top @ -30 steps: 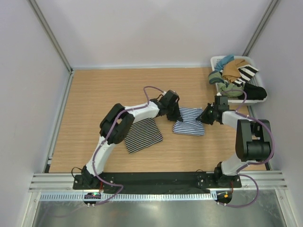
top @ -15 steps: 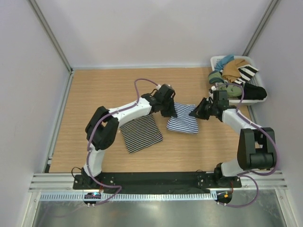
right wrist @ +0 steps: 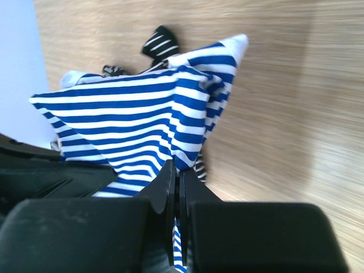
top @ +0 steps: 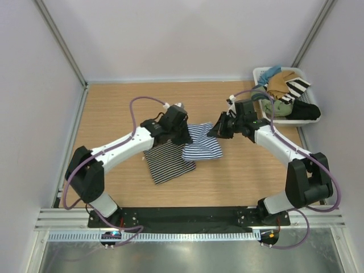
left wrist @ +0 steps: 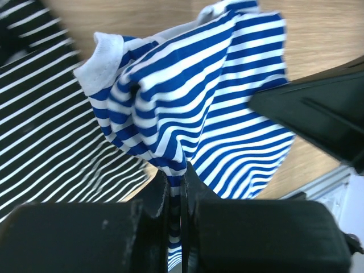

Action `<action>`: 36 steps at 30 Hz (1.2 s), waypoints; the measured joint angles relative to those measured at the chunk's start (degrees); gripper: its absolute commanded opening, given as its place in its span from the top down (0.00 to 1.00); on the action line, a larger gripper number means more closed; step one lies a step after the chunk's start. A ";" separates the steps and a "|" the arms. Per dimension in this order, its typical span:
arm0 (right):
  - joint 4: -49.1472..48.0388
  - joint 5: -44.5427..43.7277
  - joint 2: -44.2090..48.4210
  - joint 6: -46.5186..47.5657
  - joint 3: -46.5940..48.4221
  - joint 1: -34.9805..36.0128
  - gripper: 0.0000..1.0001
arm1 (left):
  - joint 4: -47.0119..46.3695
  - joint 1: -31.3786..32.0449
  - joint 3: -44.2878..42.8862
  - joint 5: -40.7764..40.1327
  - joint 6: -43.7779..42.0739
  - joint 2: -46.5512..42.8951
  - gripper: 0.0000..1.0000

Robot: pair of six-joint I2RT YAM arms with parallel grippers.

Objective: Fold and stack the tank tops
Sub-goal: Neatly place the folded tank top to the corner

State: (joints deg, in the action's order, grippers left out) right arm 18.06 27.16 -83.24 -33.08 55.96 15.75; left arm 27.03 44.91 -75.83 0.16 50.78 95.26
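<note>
The folded blue-and-white tank top (top: 202, 145) hangs between both grippers above the table, its left edge over the black-and-white one. My left gripper (top: 186, 136) is shut on its left side, cloth pinched between the jaws in the left wrist view (left wrist: 177, 187). My right gripper (top: 215, 132) is shut on its right side, the blue stripes (right wrist: 142, 122) spreading from the jaws (right wrist: 178, 182). The fine black-and-white tank top (top: 168, 161) lies folded flat on the wood, below and left of the lifted one; it also shows under the cloth (left wrist: 51, 131).
A white basket (top: 259, 74) at the back right holds tan, green, teal, black and wide-striped clothes (top: 284, 94). Grey walls close in the wooden table (top: 114, 108) on three sides. Both arm bases sit on the black rail (top: 182, 216) at the near edge.
Both grippers have carried the blue-and-white top to the left and slightly back, from beside the black-and-white top to overlapping its right edge. Both arms stretched further left.
</note>
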 measured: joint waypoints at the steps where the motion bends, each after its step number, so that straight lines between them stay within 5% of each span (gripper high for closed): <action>1: -0.15 0.00 -0.31 -0.28 0.59 1.27 0.99 | 0.11 -0.42 2.16 -0.59 0.07 -1.92 1.00; 18: -9.64 0.87 -13.86 -4.20 7.58 19.89 0.99 | -1.14 -4.83 36.24 -11.74 6.16 -38.23 1.00; 36: -10.58 -1.97 -19.06 -4.28 10.36 22.73 0.99 | -9.29 -8.74 44.98 -9.60 9.09 -36.11 1.00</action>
State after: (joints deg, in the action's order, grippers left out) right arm 7.49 25.19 -102.30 -37.36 66.32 38.48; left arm 17.74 36.16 -30.85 -9.43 59.88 59.16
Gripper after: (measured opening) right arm 0.045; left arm 0.034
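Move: Both grippers already hold the folded blue-striped tank top in the air. The black-striped tank top lies folded on the table, its middle some 9 cm to the left gripper's left, about level with it fore and aft and 12 cm below. From the right gripper it lies about 19 cm left, 5 cm back and 12 cm down; the laundry basket stands some 36 cm to that gripper's right and 32 cm farther out, about 6 cm lower. Keep both grippers shut on the blue-striped tank top and sweep it about 16 cm left and a little back, over the black-striped one, turning both hands some 20 degrees counter-clockwise. As the sweep runs out, lower the left gripper about 7 cm, mostly straight down, at the black top's left edge, while the right sinks only about half as far. ##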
